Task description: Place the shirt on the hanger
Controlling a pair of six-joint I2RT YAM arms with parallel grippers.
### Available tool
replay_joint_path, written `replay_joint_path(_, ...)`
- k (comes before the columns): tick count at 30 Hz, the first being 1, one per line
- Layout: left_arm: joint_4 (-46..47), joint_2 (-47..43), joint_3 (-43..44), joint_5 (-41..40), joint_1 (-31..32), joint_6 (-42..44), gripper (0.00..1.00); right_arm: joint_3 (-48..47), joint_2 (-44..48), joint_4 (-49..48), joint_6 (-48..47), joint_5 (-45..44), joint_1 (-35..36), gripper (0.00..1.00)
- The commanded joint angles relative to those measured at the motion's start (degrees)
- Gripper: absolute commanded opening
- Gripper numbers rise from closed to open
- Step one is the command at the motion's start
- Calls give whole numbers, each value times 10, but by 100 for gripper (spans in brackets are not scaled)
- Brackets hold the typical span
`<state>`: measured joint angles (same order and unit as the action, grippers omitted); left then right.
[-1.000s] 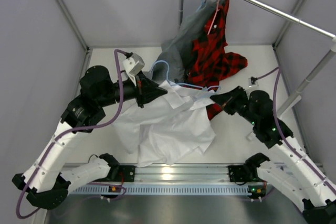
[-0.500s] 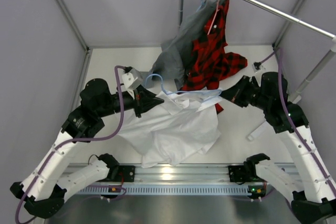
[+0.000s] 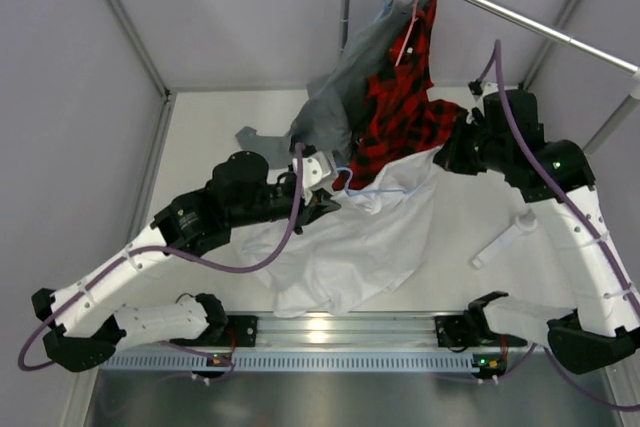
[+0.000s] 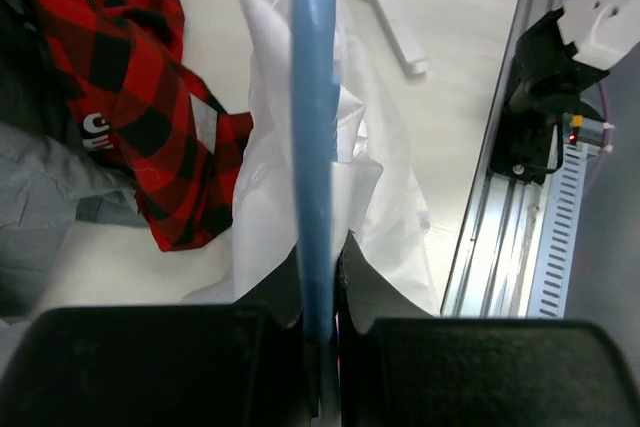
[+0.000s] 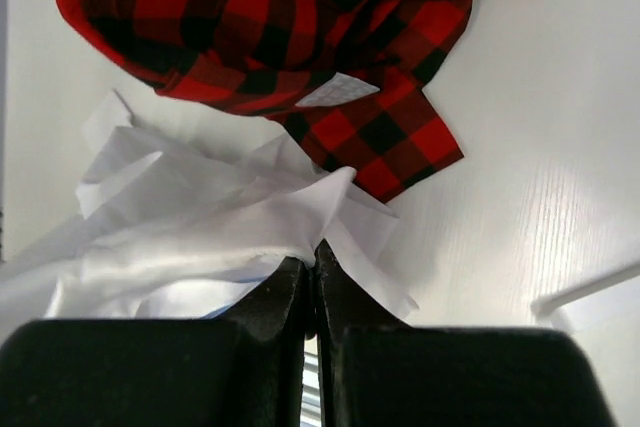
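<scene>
The white shirt [image 3: 350, 247] hangs stretched above the table between my two grippers, its lower part resting on the table. My left gripper [image 3: 328, 205] is shut on the light-blue hanger [image 3: 375, 190], which runs through the shirt's upper edge; in the left wrist view the hanger [image 4: 313, 127] runs straight up from my jaws with the shirt [image 4: 265, 97] draped around it. My right gripper [image 3: 447, 154] is shut on the shirt's upper right corner and holds it raised; in the right wrist view the shirt [image 5: 200, 237] bunches at my gripper [image 5: 313, 259].
A red-and-black plaid shirt [image 3: 405, 97] and a grey garment [image 3: 335, 97] hang from hangers on the metal rail [image 3: 500, 7] at the back and trail onto the table. The rail's white foot [image 3: 505, 242] lies at right. A metal track [image 3: 340, 332] runs along the near edge.
Both grippers have moved right, the right one also back, toward the rail, carrying the hanger and the shirt. The right gripper has risen, lifting the shirt's corner, and more of the shirt is off the table.
</scene>
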<state>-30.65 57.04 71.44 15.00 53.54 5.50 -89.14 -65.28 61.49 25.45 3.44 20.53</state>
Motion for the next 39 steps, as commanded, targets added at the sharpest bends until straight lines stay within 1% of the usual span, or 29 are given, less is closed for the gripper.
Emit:
replay_joint_path(1, -47, 31, 40, -106, 22, -4, 0, -28, -6, 49, -30, -86, 49, 0)
replay_joint_path(4, -33, 66, 77, -207, 22, -85, 0, 8, 40, 36, 13, -71, 69, 0)
replay_joint_path(6, -5, 71, 85, -261, 21, -149, 0, 49, 101, -18, 69, -47, 89, 0)
replay_joint_path(8, 46, 70, 83, -286, 21, -201, 0, 148, 152, -88, 117, 1, 114, 0)
replay_joint_path(9, 59, 72, 85, -287, 21, -237, 0, 185, 179, -180, 142, 14, 141, 0)
replay_joint_path(10, 67, 82, 88, -282, 20, -257, 0, 255, 223, -223, 187, 20, 157, 0)
replay_joint_path(12, 103, 95, 95, -250, 21, -289, 0, 311, 261, -325, 229, 17, 204, 0)
replay_joint_path(13, 117, 109, 95, -211, 21, -299, 0, 341, 264, -345, 233, 8, 223, 0)
replay_joint_path(16, 199, 113, 74, -156, 20, -333, 0, 366, 254, -375, 232, -33, 283, 0)
replay_joint_path(17, 225, 108, 65, -121, 19, -339, 0, 369, 251, -380, 231, -52, 292, 0)
replay_joint_path(18, 264, 104, 58, -109, 18, -343, 0, 374, 248, -382, 234, -55, 303, 0)
replay_joint_path(19, 278, 99, 53, -99, 17, -341, 0, 377, 250, -377, 232, -58, 304, 0)
replay_joint_path(20, 291, 96, 46, -66, 16, -336, 0, 380, 256, -371, 231, -68, 304, 0)
replay_joint_path(21, 297, 93, 45, -56, 10, -330, 0, 379, 275, -365, 221, -71, 304, 5)
replay_joint_path(22, 297, 91, 44, -47, 7, -323, 0, 366, 287, -355, 211, -75, 304, 14)
replay_joint_path(23, 294, 90, 40, -31, 3, -311, 0, 351, 298, -312, 201, -82, 304, 26)
replay_joint_path(24, 287, 86, 38, -16, 0, -280, 0, 332, 323, -274, 179, -91, 303, 45)
replay_joint_path(25, 267, 84, 34, -16, -2, -262, 0, 275, 334, -225, 171, -107, 303, 52)
replay_joint_path(26, 264, 79, 27, -7, -4, -242, 0, 243, 344, -126, 163, -128, 304, 57)
replay_joint_path(27, 259, 71, 13, -6, -9, -222, 0, 213, 355, -80, 149, -128, 304, 68)
replay_joint_path(28, 256, 69, 8, -9, -12, -220, 0, 151, 355, -39, 137, -120, 304, 73)
replay_joint_path(29, 254, 68, 5, -6, -16, -217, 0, 120, 351, 0, 126, -83, 304, 78)
replay_joint_path(30, 251, 67, 5, -8, -18, -213, 0, 93, 340, 71, 114, -71, 305, 83)
replay_joint_path(31, 249, 69, 7, -4, -18, -209, 0, 44, 336, 97, 109, -62, 305, 84)
replay_joint_path(33, 248, 73, 18, 26, -18, -189, 0, 10, 335, 108, 93, -68, 309, 83)
replay_joint_path(35, 248, 86, 34, 170, -18, -170, 0, -17, 304, 81, 50, -90, 338, 81)
replay_joint_path(36, 249, 91, 34, 171, -18, -170, 0, -23, 287, 81, 32, -94, 350, 81)
replay_joint_path(37, 249, 105, 46, 245, -18, -172, 0, -36, 265, 57, 13, -94, 364, 81)
replay_joint_path(39, 250, 116, 58, 299, -17, -185, 0, -66, 207, 4, -43, -78, 387, 80)
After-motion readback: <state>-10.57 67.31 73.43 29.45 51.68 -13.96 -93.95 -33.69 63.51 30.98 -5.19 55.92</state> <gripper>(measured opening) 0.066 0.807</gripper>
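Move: The right hand holds a gathered edge of the white shirt. The middle of the blue hanger, which it draws the cloth onto, lies some 12 cm to its left and 4 cm back, at about the same height. The checked shirt spreads roughly 11 cm ahead of it, 2 cm left and 20 cm below. From the left hand the hanger's middle is about 3 cm ahead and 4 cm right, level; the white shirt's bulk hangs roughly 7 cm back, 3 cm right and 12 cm below. Still pinching the white shirt's edge, the right hand draws it back and left about 10 cm each, sinking some 5 cm, around the hanger's free right shoulder; then its fingers open wide and it pulls away rightward, back and up. The left hand keeps its grip on shirt and hanger, going forward about 5 cm, then right and up, and lastly back again, turning counter-clockwise and then back clockwise. ##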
